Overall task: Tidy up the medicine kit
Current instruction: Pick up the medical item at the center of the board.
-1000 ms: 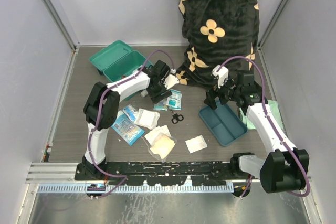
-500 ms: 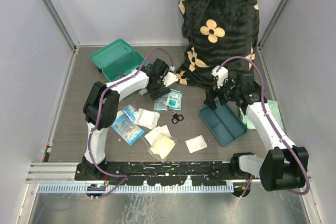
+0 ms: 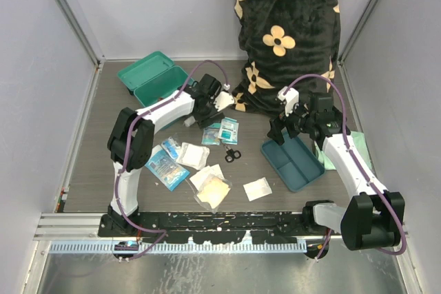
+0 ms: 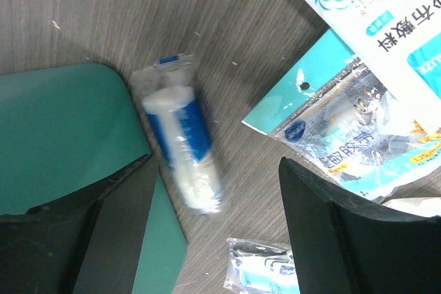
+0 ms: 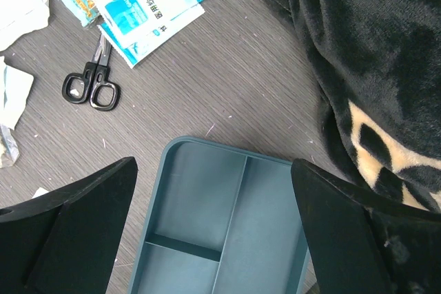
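The medicine kit [image 3: 153, 79], a teal-green box, lies open at the back left; its edge [image 4: 62, 135] fills the left of the left wrist view. My left gripper [image 3: 207, 106] hovers open just right of it. Below its spread fingers [image 4: 217, 170] a gauze roll in a blue and white wrapper [image 4: 182, 146] lies on the table beside the kit. My right gripper [image 3: 293, 127] hangs open above the far end of a dark teal divided tray [image 3: 293, 163], whose compartments [image 5: 227, 225] hold nothing. Neither gripper holds anything.
Teal and white packets [image 3: 224, 131] [image 4: 358, 129] and black scissors [image 3: 232, 154] [image 5: 89, 87] lie mid-table. More pouches and white pads [image 3: 186, 163] sit nearer the front. A black plush cloth with tan flowers [image 3: 282, 32] stands at the back. A pale green cloth [image 3: 362, 144] lies right of the tray.
My left gripper has shifted slightly back and left toward the kit. The right arm and the objects on the table have hardly moved.
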`<action>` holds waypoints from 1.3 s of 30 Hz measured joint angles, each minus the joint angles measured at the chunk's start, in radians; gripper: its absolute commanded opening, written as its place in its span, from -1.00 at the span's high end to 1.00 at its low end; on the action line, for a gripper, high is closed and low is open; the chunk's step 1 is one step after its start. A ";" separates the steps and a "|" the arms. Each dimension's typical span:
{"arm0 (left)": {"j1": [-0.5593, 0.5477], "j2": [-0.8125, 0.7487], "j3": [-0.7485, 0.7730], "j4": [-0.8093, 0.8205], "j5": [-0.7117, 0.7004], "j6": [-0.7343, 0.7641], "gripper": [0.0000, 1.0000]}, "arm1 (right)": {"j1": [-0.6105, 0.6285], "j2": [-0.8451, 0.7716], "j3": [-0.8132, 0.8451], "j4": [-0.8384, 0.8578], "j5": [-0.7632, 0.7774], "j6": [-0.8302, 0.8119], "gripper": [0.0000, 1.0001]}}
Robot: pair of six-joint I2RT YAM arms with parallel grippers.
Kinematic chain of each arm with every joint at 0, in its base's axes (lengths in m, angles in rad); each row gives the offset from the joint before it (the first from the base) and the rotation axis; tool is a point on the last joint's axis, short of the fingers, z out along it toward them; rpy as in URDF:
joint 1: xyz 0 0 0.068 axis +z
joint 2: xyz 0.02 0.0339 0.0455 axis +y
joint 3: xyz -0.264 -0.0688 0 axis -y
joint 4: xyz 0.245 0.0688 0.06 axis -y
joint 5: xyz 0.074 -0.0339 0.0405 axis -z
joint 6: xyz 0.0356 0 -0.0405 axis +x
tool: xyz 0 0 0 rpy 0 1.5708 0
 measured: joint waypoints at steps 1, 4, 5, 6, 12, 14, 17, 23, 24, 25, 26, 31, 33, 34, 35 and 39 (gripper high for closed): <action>0.000 0.000 0.005 0.000 -0.003 0.003 -0.46 | 0.000 0.001 0.000 0.000 0.000 0.000 -1.00; 0.000 0.000 0.020 0.000 -0.023 0.019 -0.44 | 0.000 0.008 0.000 -0.004 0.000 0.000 -1.00; 0.000 0.000 0.025 0.001 -0.029 0.024 -0.43 | 0.000 0.009 0.000 -0.006 0.000 -0.001 -1.00; 0.000 0.000 0.031 0.000 -0.037 0.030 -0.43 | 0.000 0.010 0.000 -0.007 0.000 -0.002 -1.00; 0.000 0.035 0.093 -0.013 -0.063 0.053 -0.41 | 0.000 0.010 0.000 -0.011 0.000 -0.005 -1.00; 0.000 0.055 0.104 -0.027 -0.066 0.055 -0.41 | 0.000 0.010 0.000 -0.012 0.000 -0.006 -1.00; 0.000 0.074 0.105 -0.053 -0.070 0.055 -0.41 | 0.000 0.010 0.000 -0.013 0.000 -0.008 -1.00; 0.000 0.092 0.105 -0.096 -0.069 0.051 -0.36 | 0.000 0.010 0.000 -0.013 0.000 -0.011 -1.00; 0.000 0.092 0.105 -0.100 -0.069 0.051 -0.34 | 0.000 0.010 0.000 -0.013 0.000 -0.011 -1.00; 0.000 0.092 0.105 -0.103 -0.068 0.050 -0.31 | 0.000 0.010 0.000 -0.013 0.000 -0.012 -1.00; 0.000 0.092 0.105 -0.105 -0.066 0.049 -0.28 | 0.000 0.010 0.000 -0.013 0.000 -0.013 -1.00; 0.000 0.092 0.094 -0.122 -0.051 0.046 -0.15 | 0.000 0.010 0.000 -0.013 0.000 -0.014 -1.00; 0.000 0.092 0.085 -0.132 -0.046 0.044 -0.09 | 0.000 0.010 0.000 -0.013 0.000 -0.014 -1.00; 0.000 0.092 0.082 -0.138 -0.042 0.043 -0.08 | 0.000 0.010 0.000 -0.013 0.000 -0.014 -1.00; 0.000 0.091 0.080 -0.142 -0.039 0.043 -0.05 | 0.000 0.010 0.000 -0.013 0.000 -0.015 -1.00; 0.000 0.076 0.066 -0.154 -0.011 0.030 0.02 | 0.000 0.010 0.000 -0.013 0.000 -0.015 -1.00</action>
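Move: The item I'm after, the blue-and-white bandage roll, lies about 2 cm ahead of my left hand, 2 cm to its left and some 4 cm below. The green box's middle is roughly 6 cm ahead and 12 cm left; the teal packets lie about 3 cm back and 5 cm right, the small packet some 8 cm back and 9 cm left, all on the table. From my right hand the roll is about 7 cm ahead, 25 cm left and 13 cm below. I first lift my left hand clear, up and forward about 2 cm each, then turn back and sink, going some 4 cm back and 4 cm down with a slight drift left, so the fingertips close in over the bandage roll from above. The wrist tilts roughly 10 degrees, and on the way down the fingers narrow from three-quarters open to about half, not yet gripping. ##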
